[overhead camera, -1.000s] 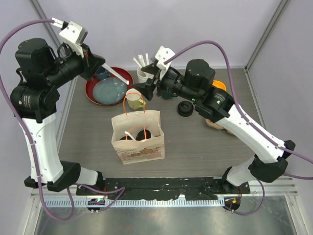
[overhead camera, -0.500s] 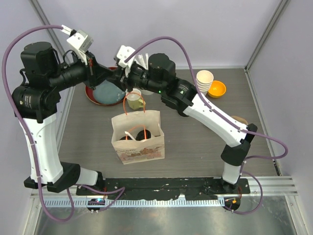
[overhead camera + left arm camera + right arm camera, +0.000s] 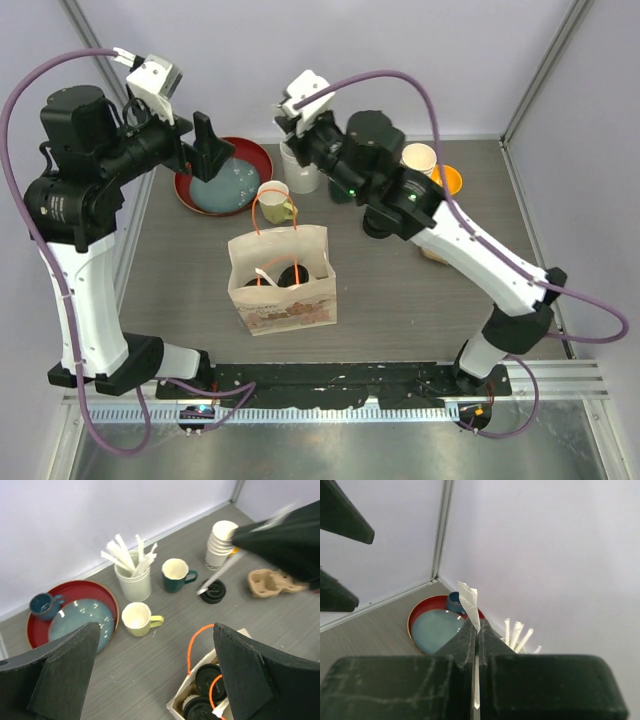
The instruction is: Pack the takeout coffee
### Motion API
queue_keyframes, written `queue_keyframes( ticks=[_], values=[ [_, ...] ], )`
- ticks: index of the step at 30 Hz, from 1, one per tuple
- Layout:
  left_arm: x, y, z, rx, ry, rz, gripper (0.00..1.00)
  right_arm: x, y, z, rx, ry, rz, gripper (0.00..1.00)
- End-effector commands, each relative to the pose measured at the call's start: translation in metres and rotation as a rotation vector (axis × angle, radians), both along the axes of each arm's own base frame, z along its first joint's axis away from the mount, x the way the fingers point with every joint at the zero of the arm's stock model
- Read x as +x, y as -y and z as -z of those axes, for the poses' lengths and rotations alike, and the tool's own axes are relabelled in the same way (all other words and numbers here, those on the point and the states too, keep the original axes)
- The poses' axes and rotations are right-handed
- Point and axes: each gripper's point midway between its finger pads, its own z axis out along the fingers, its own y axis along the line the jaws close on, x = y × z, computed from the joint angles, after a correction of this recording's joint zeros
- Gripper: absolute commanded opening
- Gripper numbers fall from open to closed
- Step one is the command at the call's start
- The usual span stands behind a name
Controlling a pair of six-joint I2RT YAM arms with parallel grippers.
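Note:
The takeout coffee, two cups with black lids (image 3: pixel 282 275), stands inside the paper bag (image 3: pixel 285 305) with orange handles at the table's middle. The left wrist view shows the lids (image 3: pixel 210 680) in the bag's open top (image 3: pixel 192 692). My left gripper (image 3: pixel 208 145) (image 3: pixel 157 675) hangs open and empty, high above the red tray. My right gripper (image 3: pixel 479 625) (image 3: pixel 295 135) is up above the white holder, shut on a thin white paper-wrapped stick (image 3: pixel 470 600); the same stick (image 3: pixel 222 572) shows blurred in the left wrist view.
A red tray (image 3: pixel 258 152) carries a blue plate and a blue mug. A white holder (image 3: pixel 298 172) of wrapped sticks, a yellow mug (image 3: pixel 272 198), a green mug (image 3: pixel 175 575), stacked lidless cups (image 3: pixel 418 160), an orange bowl (image 3: pixel 448 178), a loose black lid (image 3: pixel 212 591) and a cardboard carrier (image 3: pixel 272 582) line the back and right.
The white stick passed from my left gripper to my right one. The left jaws opened; the right jaws shut on it and drew back to the right.

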Motion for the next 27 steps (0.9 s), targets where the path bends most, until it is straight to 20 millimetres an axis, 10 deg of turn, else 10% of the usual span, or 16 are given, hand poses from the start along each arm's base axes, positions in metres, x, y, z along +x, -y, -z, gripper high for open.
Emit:
queue_keyframes(
  ticks=[1, 8, 20, 27],
  values=[
    [0.027, -0.024, 0.003, 0.034, 0.041, -0.164, 1.00, -0.034, 0.074, -0.080, 0.160, 0.121, 0.072, 0.01],
    [0.073, -0.062, 0.087, 0.059, -0.118, -0.315, 1.00, -0.138, 0.010, -0.007, -0.087, -0.105, -0.559, 0.01],
    [0.074, -0.069, 0.158, 0.054, -0.269, -0.321, 1.00, -0.132, -0.044, 0.131, -0.178, -0.408, -0.624, 0.01],
    [0.069, -0.079, 0.182, 0.063, -0.319, -0.344, 1.00, -0.127, -0.031, 0.120, -0.162, -0.406, -0.564, 0.80]
  ],
)
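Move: The right hand, holding the white straw, has the paper bag's middle about 11 cm back, 2 cm left and some 38 cm below. The yellow-green mug stands roughly 20 cm farther out than the bag and 2 cm left of it; the straw pot is about 30 cm beyond the bag and 4 cm right of it. From the left hand, the bag is about 8 cm back, 8 cm right and 38 cm below. Right hand swings back, then down some 20 cm, tipping fingers downward, releasing the straw; left drops about 20 cm. ##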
